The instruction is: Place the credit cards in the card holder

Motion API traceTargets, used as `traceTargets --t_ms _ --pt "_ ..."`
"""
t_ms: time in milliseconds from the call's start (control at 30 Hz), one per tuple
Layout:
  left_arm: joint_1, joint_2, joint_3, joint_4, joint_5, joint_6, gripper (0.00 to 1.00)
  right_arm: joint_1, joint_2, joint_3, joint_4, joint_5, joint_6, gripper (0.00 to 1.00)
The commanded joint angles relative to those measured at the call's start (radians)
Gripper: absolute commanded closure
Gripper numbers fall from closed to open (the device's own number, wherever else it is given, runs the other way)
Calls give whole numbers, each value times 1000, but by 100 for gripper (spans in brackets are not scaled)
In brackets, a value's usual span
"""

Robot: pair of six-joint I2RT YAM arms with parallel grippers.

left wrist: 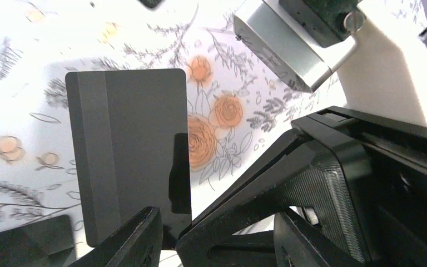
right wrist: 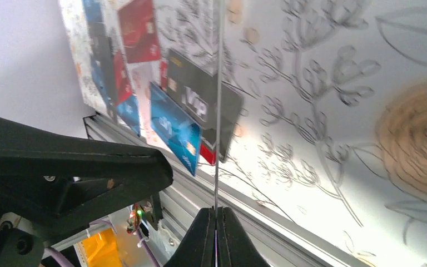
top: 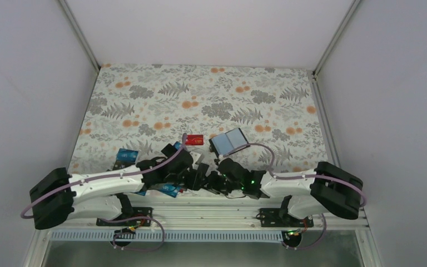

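My right gripper (right wrist: 217, 210) is shut on a thin black credit card (left wrist: 128, 150), which stands edge-on between its jaws in the right wrist view. Seen from the left wrist, the card faces the camera above the floral cloth, and a right fingertip (left wrist: 180, 172) is clamped on its right edge. My left gripper (left wrist: 219, 222) stands open just below the card, its fingers apart and gripping nothing. The card holder (top: 229, 141) lies open on the cloth behind both grippers, grey-blue inside up. More credit cards lie loose: a red one (top: 194, 139) and blue ones (top: 127, 155), (top: 169, 189).
Several cards lie overlapped near the table's front edge under the left arm, among them a blue card (right wrist: 172, 128), a black printed card (right wrist: 200, 103) and a red card (right wrist: 139, 30). The metal front rail (top: 211, 214) runs below both arms. White walls enclose the table.
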Motion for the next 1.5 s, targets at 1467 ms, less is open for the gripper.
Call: traceTargets --t_ms 1467 --pt "714 -157 434 -40 839 495 51 -676 -172 369 -109 -1009 -939 96"
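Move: My right hand already pinches the black card; the open card holder lies about 19 cm ahead, 8 cm to its right and some 5 cm lower, with the red card 15 cm to the holder's left and just beyond. For my left hand, the held card is roughly 4 cm right, 3 ahead and slightly lower. The grey VIP card lies about 6 cm left, level with it, and another black card 13 ahead, 10 left, both 8 cm below. I lift both hands together, the right keeping its pinch on the black card: it climbs some 21 cm and goes about 9 cm forward, drawing back slightly at the end. My left hand rises about 24 cm, also forward and a bit left, away from the card, fingers still half open. Both wrists roll until the fingers, first slanting down, face each other nearly level. ##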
